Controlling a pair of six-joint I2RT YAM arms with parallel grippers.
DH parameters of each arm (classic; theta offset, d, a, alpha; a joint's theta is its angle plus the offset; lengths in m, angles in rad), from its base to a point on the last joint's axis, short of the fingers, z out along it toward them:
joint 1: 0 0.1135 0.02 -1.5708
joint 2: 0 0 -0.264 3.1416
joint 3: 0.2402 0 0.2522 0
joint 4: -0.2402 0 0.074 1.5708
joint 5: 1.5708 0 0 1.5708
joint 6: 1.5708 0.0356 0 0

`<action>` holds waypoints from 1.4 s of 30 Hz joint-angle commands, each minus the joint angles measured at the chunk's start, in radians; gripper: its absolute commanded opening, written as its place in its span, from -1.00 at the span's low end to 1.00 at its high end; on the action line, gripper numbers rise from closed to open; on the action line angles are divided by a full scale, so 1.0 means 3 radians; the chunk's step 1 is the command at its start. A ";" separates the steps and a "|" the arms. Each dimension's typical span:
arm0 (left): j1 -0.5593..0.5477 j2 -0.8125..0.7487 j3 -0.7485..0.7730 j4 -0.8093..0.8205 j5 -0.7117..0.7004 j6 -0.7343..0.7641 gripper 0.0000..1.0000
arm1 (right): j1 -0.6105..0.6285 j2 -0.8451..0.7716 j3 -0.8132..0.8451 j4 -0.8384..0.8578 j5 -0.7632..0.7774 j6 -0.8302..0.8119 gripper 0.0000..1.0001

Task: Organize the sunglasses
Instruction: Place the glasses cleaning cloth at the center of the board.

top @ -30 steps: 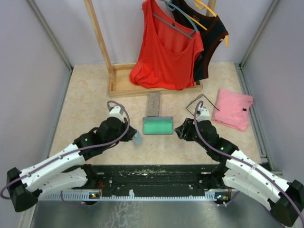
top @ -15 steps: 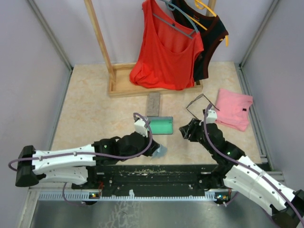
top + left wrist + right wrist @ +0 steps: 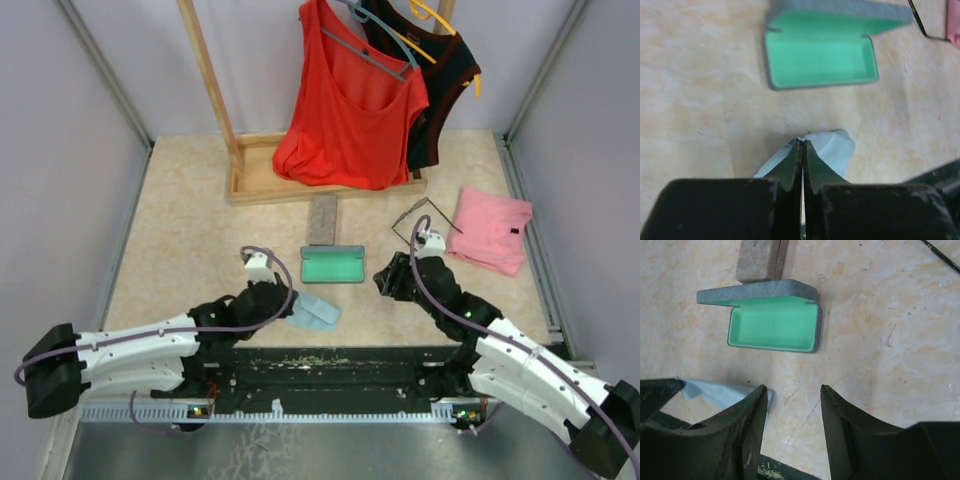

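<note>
One pair of sunglasses (image 3: 413, 222), thin dark wire frames, lies on the table between the right arm and a pink cloth. Only a corner of the sunglasses (image 3: 926, 26) shows in the left wrist view, and one slim arm of the sunglasses (image 3: 941, 253) in the right wrist view. My left gripper (image 3: 292, 304) (image 3: 802, 142) is shut, its tips pinching a fold of the light blue wiping cloth (image 3: 319, 311) (image 3: 836, 149) low over the table. My right gripper (image 3: 384, 281) (image 3: 792, 390) hangs open over bare table, holding nothing, well short of the sunglasses.
An open grey case with green lining (image 3: 333, 265) (image 3: 774, 330) sits centre. A closed grey case (image 3: 322, 219) lies behind it. Folded pink cloth (image 3: 490, 228) lies at the right. A wooden rack base (image 3: 255, 185) with hanging red and black tops stands at the back. The black rail (image 3: 330, 365) runs along the front.
The left arm carried the blue cloth right toward the front edge, then drew back left; the cloth now trails on the table from its tips. The right gripper shifted only slightly.
</note>
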 commanded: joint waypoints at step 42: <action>0.0887 0.0448 -0.0407 -0.0112 0.0027 -0.0024 -1.00 | 0.0824 0.2347 -0.0051 0.2843 -0.0828 0.0441 -0.05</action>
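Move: My left hand holds the cleaning cloth by a corner, about 10 cm above the board. The bare spot for that corner lies some 9 cm to its left and 3 cm ahead. The open green case is about 13 cm ahead and 7 cm right of my left hand. From my empty right hand, the cloth's middle is roughly 17 cm left, 3 cm back and 12 cm down, and the open case 12 cm left and 10 cm ahead. I swing my shut left hand about 9 cm left, a little forward at first, then lower it some 8 cm to lay the cloth out in front of the green case. It turns slightly counter-clockwise, stops early and keeps its pinch on the corner. Meanwhile I bring my half-open right hand about 15 cm left and 6 cm down, turning some 20 degrees counter-clockwise, to just over the cloth's free end. ##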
